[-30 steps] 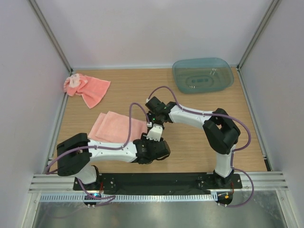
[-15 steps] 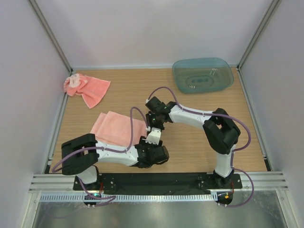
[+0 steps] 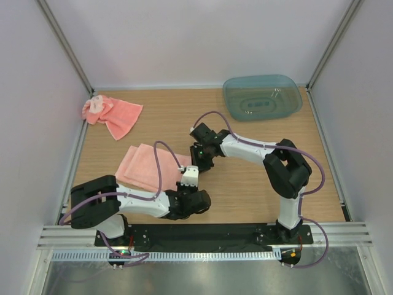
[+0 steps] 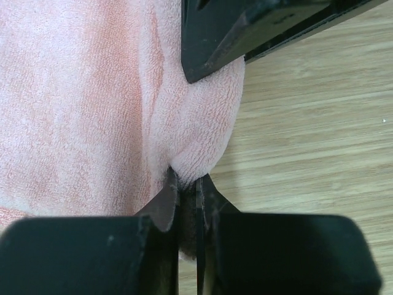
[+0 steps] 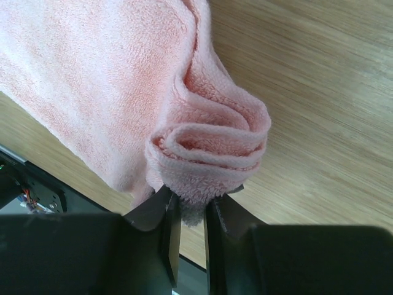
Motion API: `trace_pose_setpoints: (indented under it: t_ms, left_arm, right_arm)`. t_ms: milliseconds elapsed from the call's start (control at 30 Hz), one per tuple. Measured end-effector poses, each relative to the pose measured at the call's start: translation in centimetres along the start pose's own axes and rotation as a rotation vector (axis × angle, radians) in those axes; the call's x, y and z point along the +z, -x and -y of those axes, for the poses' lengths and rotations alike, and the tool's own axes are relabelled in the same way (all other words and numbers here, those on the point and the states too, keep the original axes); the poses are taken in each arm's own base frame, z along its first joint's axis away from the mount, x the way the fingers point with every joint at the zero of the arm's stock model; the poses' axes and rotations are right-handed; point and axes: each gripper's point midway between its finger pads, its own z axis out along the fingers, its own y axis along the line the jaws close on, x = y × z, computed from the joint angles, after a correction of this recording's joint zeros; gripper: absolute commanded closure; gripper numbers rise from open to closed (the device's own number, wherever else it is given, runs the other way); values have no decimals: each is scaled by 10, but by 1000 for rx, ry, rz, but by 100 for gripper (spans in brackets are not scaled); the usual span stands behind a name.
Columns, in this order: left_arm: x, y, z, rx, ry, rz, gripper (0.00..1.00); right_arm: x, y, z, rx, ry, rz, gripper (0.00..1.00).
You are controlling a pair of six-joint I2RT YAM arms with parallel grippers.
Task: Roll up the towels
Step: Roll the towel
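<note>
A salmon-pink towel [image 3: 146, 165] lies flat left of the table's middle, with its right end partly rolled [image 5: 209, 138]. At the near corner of that end, my left gripper [image 3: 187, 177] is shut on the towel's edge [image 4: 196, 153], which is pinched between the jaws [image 4: 187, 187]. My right gripper [image 3: 198, 163] is shut on the far side of the rolled end, and its jaws [image 5: 191, 206] squeeze the roll's layers. Its black finger [image 4: 245, 31] presses on the cloth in the left wrist view. A second towel [image 3: 113, 115] lies crumpled at the back left.
A translucent blue-green tub [image 3: 261, 97] stands at the back right. White walls with metal rails close in the wooden table [image 3: 245, 178] on three sides. The arm bases sit on a black plate [image 3: 202, 233] at the near edge.
My left gripper has closed on the towel's near right edge, and its arm has shifted slightly left and nearer. The right gripper has kept its hold and barely moved.
</note>
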Motion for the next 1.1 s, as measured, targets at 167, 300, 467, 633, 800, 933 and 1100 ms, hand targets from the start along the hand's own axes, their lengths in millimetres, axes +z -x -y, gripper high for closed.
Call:
trace_pose_setpoints:
  t_ms: [167, 300, 467, 633, 800, 933, 1100]
  left_arm:
    - [-5, 4, 9, -37, -58, -37, 100]
    - [-15, 0, 19, -48, -136, -112, 100]
    - [-28, -1, 37, -85, -244, -208, 100]
    - [-43, 0, 46, -101, -323, -270, 100]
    - [-55, 11, 49, -151, -391, -305, 100]
    - [-55, 20, 50, -232, -454, -343, 100]
    - [-51, 13, 45, -391, -513, -396, 100]
  right_arm:
    - [-1, -1, 13, 28, 11, -25, 50]
    - [-5, 2, 42, 74, -13, -41, 41]
    - [-15, 5, 82, 169, -46, -41, 40]
    - [-23, 12, 112, 215, -100, -3, 41]
    - [-32, 19, 130, 229, -164, 45, 40]
    - [-49, 27, 129, 221, -174, 112, 40]
    - [-76, 32, 115, 214, -117, 220, 39]
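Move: My left fingers already pinch the near part of the pink towel's right end; the towel's middle lies about 11 cm to their left and 5 cm farther out, roughly at their height. The right gripper is some 6 cm ahead and a touch right. From my right hand, also holding that end, the middle is about 12 cm left, 1 cm nearer and 3 cm lower; the plastic bin stands roughly 22 cm ahead, 23 cm right, and the second towel 17 cm ahead, 27 cm left. I open my right fingers, let go of the towel's end and slide off to the right about 13 cm and 5 cm forward, sinking a little before lifting clear. My left hand keeps its pinch and draws the end back, right and up, about 4 cm each way, tipping its fingers down and rolling its left side down by some 30 degrees. ##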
